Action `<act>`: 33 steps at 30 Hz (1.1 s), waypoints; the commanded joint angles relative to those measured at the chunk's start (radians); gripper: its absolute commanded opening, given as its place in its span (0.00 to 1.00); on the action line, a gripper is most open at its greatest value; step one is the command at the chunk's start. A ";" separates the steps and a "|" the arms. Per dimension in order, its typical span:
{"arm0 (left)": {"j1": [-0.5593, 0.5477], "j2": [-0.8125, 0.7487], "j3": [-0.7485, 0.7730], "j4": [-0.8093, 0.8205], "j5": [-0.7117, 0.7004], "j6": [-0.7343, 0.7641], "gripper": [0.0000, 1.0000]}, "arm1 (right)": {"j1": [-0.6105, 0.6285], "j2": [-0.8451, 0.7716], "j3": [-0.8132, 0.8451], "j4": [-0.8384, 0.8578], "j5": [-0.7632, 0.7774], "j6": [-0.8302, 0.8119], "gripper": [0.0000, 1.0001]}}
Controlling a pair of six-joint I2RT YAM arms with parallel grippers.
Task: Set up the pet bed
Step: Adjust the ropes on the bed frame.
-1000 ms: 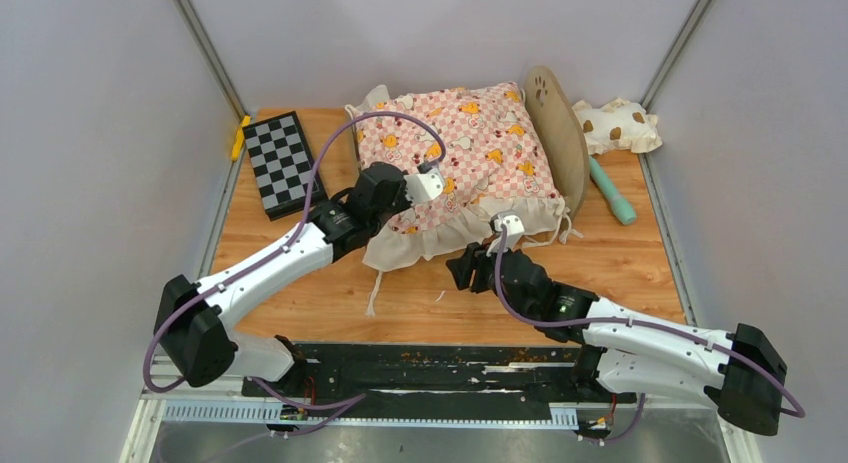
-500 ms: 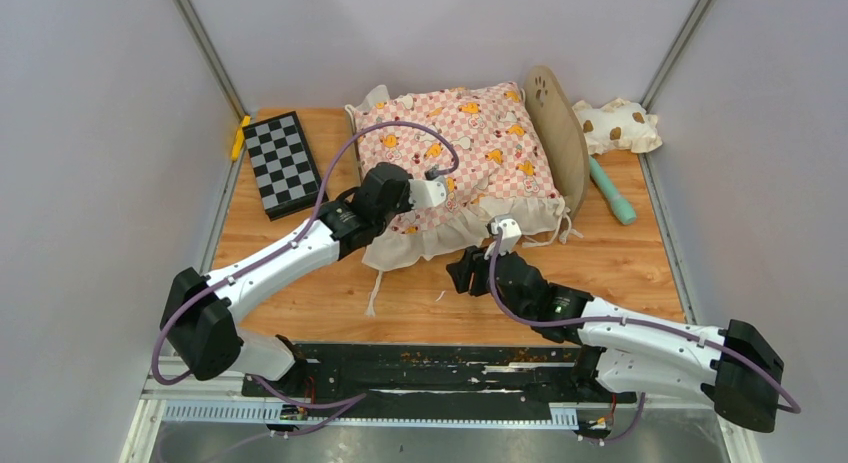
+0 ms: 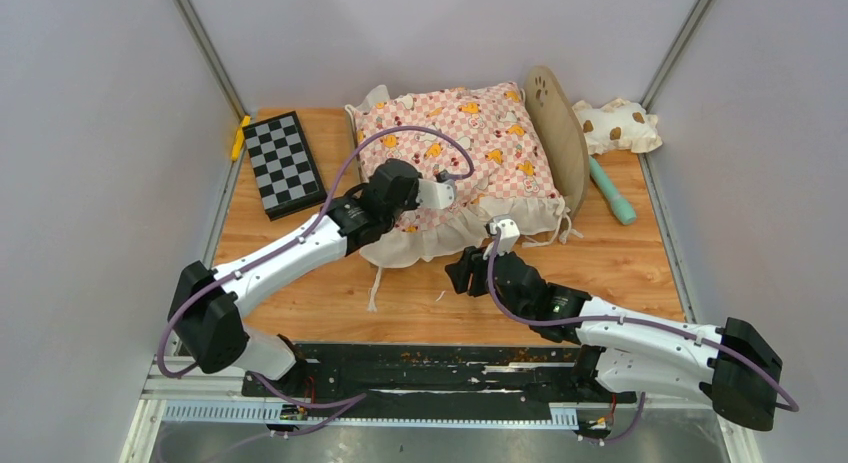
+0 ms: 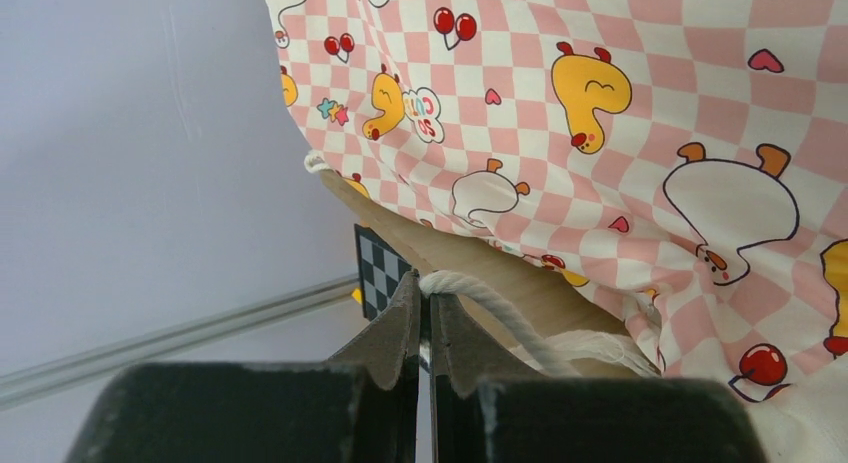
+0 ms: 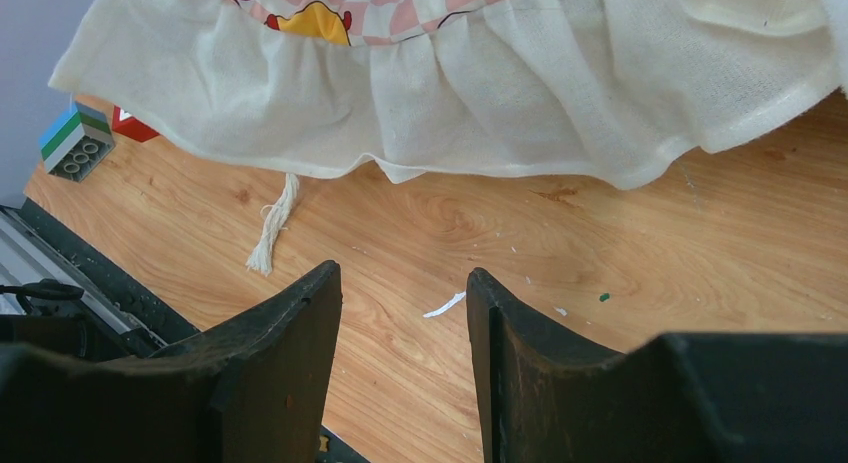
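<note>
The pet bed's rounded wooden headboard (image 3: pixel 558 133) with its paw cutout stands at the back right. The pink checkered ruffled cushion (image 3: pixel 470 148) lies over the rest of the bed and hides its base. My left gripper (image 3: pixel 392 188) hovers at the cushion's left side. In the left wrist view this gripper (image 4: pixel 424 283) is shut on a white cord (image 4: pixel 490 301), which runs along a light-wood frame edge (image 4: pixel 470 255) under the cushion (image 4: pixel 600 113). My right gripper (image 3: pixel 458 271) is open and empty (image 5: pixel 403 283), low over the table just in front of the cream ruffle (image 5: pixel 480 93).
A checkerboard (image 3: pixel 283 163) and a yellow piece (image 3: pixel 240 136) lie at the back left. A spotted cream pillow (image 3: pixel 615 126) and a teal stick (image 3: pixel 612 191) lie right of the headboard. A loose cord tassel (image 5: pixel 272 223) and toy bricks (image 5: pixel 75 138) rest on the wood.
My left arm has turned a little over the cushion, still pinching the cord. The right arm has barely moved.
</note>
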 commanded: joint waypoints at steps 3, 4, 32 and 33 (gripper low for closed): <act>-0.020 0.021 0.042 -0.040 -0.057 0.043 0.00 | -0.003 0.007 0.000 0.053 -0.005 0.016 0.50; -0.020 0.022 0.037 -0.050 -0.057 0.038 0.00 | -0.003 0.008 0.000 0.053 -0.004 0.016 0.50; -0.020 -0.003 -0.110 -0.038 -0.141 -0.309 0.30 | -0.003 0.029 0.025 0.044 -0.030 0.009 0.50; -0.020 0.000 -0.110 -0.036 -0.142 -0.320 0.30 | -0.003 0.028 0.025 0.044 -0.028 0.009 0.50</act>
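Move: The left hand, with a rope still pinched in its fingertips, is above the bedding's left part. The bed frame's near left corner lies about 5 cm back, 6 cm left and 11 cm below. The middle of the bedding is some 8 cm ahead, 9 cm right and 12 cm below; the chessboard is about 12 cm ahead, 25 cm left and 22 cm below. From the right hand, that corner is roughly 10 cm ahead, 16 cm left and 3 cm lower. The left fingers relax their pinch on the rope and part to a small gap as the hand carries it about 6 cm down, with some 3 cm each back and to the left, towards the frame's near left corner. The fingers tip about 10 degrees further down and swing a little counter-clockwise; the sinking eases off at the end while they go on opening. ##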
